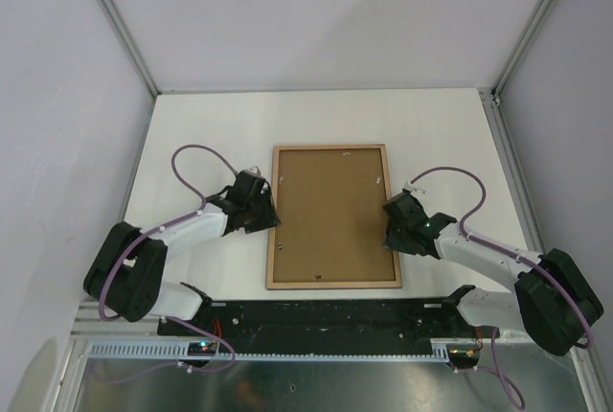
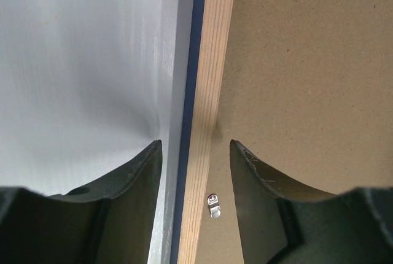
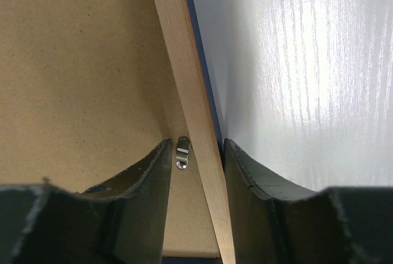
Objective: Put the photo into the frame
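The frame (image 1: 330, 148) lies face down on the white table, its light wood back up. A brown cardboard backing board (image 1: 330, 216) fills its opening. The photo is hidden. My left gripper (image 1: 271, 213) is open and straddles the frame's left rail (image 2: 212, 61), one finger over the table and the other over the board, both clear of the wood (image 2: 195, 143). My right gripper (image 1: 391, 230) straddles the right rail (image 3: 184, 61). Its outer finger (image 3: 245, 178) sits close against the navy edge. The inner finger stands off over the board, so the gripper (image 3: 196, 141) is open.
Small metal turn clips sit on the board beside each rail: one between the left fingers (image 2: 214, 205), one between the right fingers (image 3: 182, 151). White table (image 1: 211, 125) surrounds the frame, with grey walls behind and at the sides. The arm bases and a black rail (image 1: 326, 316) line the near edge.
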{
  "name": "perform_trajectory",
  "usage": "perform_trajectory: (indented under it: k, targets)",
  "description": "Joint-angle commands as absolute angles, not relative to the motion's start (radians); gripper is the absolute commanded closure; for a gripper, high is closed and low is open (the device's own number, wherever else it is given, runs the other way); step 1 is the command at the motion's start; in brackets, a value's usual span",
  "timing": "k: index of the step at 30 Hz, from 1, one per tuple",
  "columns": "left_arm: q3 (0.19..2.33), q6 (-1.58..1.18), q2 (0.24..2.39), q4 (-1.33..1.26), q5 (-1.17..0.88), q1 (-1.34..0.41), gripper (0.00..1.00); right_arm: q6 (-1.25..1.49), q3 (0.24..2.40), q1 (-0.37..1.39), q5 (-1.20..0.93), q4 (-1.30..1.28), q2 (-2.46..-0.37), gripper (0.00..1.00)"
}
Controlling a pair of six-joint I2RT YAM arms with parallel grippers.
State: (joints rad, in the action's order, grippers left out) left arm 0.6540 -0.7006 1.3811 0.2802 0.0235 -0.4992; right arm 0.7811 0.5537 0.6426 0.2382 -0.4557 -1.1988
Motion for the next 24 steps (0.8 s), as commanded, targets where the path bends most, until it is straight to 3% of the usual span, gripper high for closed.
perform_trajectory:
  k: [1,11,24]
  targets:
    - [0.644,-0.719,1.39,0.238,0.046,-0.508,0.47,0.792,0.537,0.65,0.283,-0.469,-1.208,0.6]
    - [0.644,-0.722,1.396,0.233,0.045,-0.511,0.47,0.792,0.534,0.652,0.28,-0.476,-1.185,0.92]
    - [0.618,-0.729,1.359,0.251,0.057,-0.514,0.47,0.79,0.529,0.651,0.284,-0.489,-1.142,1.0]
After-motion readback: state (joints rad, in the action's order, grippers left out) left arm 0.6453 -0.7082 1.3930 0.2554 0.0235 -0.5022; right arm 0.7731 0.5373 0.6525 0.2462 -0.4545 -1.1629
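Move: The frame's right rail already passes between the open right fingers, about 1 cm below the pad midpoint and a touch to the right, its outer edge close to the outer finger. A small metal clip on the brown backing lies level with the pads, some 1 cm to their left. The frame's near right corner is about 9 cm back and 2 cm right. From the left gripper, that rail spot is about 24 cm right and 5 cm back. Keep the right gripper in place, pointing down and slightly forward, and close its half-open fingers to about a fifth of their opening, so that they pinch the frame's right rail from inside and outside; then hold that grip. Leave the left gripper still and half open astride the left rail. ##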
